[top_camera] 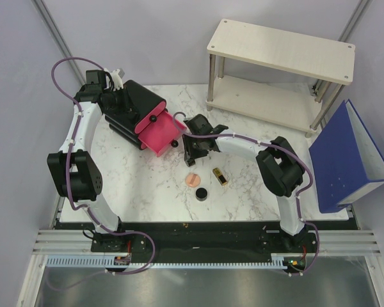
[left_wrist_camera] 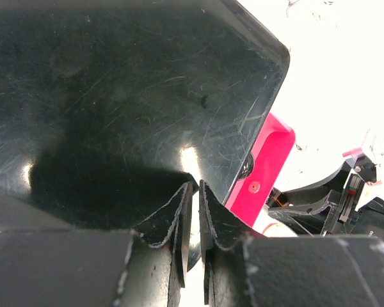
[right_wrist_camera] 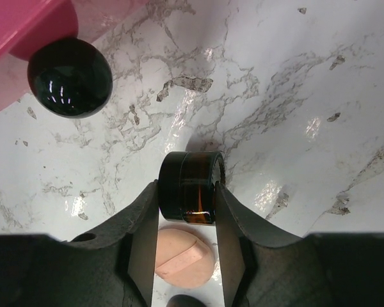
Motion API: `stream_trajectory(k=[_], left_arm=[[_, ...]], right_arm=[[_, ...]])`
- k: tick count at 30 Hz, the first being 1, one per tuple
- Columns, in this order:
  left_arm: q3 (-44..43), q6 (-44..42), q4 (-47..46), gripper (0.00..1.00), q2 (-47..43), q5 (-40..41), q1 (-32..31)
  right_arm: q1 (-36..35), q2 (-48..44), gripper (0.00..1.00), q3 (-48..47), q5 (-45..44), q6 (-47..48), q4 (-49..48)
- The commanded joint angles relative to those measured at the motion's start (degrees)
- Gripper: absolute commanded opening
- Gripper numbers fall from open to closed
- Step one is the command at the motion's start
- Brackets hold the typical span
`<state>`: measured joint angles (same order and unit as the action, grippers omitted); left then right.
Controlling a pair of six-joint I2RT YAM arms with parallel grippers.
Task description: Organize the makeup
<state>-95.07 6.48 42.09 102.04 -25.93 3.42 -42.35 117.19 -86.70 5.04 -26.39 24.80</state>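
A small dark amber jar with a black lid lies between the fingertips of my right gripper, and both fingers press its sides. Just in front of it on the marble lies a round peach compact. A round black compact and a gold-and-black lipstick lie next to that. From above, my right gripper is to the right of the open pink drawer. My left gripper is nearly closed at the edge of the black box, a dark edge showing between its fingers.
The drawer's black knob is close to the upper left of the jar. A pale two-level shelf stands at the back right. A blue binder leans at the table's right edge.
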Motion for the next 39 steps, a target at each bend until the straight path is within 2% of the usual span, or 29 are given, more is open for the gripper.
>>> stream_trajectory(k=[1, 6, 12, 18, 24, 27, 39], left_arm=[[4.8, -3.8, 14.3, 0.19, 4.6, 6.3, 0.0], [4.8, -3.8, 14.3, 0.19, 4.6, 6.3, -0.1], [4.7, -3.8, 14.3, 0.19, 4.7, 6.2, -0.1], [4.8, -3.7, 14.3, 0.20, 4.9, 6.2, 0.0], [4.9, -3.8, 14.3, 0.19, 4.9, 6.2, 0.0], [4.9, -3.8, 14.3, 0.19, 4.8, 6.2, -0.1], [4.9, -3.8, 14.3, 0.20, 5.0, 6.3, -0.1]], right_arm=[[0.9, -5.3, 0.23, 0.0, -0.9, -1.1, 0.3], [1.7, -8.0, 0.23, -3.7, 1.5, -1.8, 1.4], [2.0, -7.3, 0.24, -13.2, 6.6, -2.8, 1.4], [2.0, -0.4, 0.25, -27.1, 11.6, -4.8, 0.1], [1.9, 9.9, 0.26, -35.5, 16.6, -10.3, -3.0], [1.9, 13.3, 0.26, -36.1, 18.1, -12.3, -5.1], [1.9, 17.1, 0.30, -35.8, 19.5, -14.3, -7.4]])
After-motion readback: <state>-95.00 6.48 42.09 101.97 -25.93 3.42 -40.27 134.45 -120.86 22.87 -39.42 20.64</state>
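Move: The middle of the open pink drawer, where the right hand's jar goes, is about 10 cm to that hand's left, 7 cm ahead and 4 cm higher. Its black knob is about 6 cm left and 5 cm ahead, slightly above. The peach blush lies some 6 cm back and 1 cm right, the other jar about 11 cm back and 4 cm right. From the left hand, the drawer is about 10 cm right, 2 cm back and 8 cm below. Up in a quick arc, left and forward, the right hand carries the already pinched jar over the open drawer's front edge, climbing some 20 cm, then sinks about 10 cm towards the drawer beside the closed top drawer. On the way its fingers tilt nearly 30 degrees more to the left and keep their grip. The left hand stays still, resting on the black organizer top. ##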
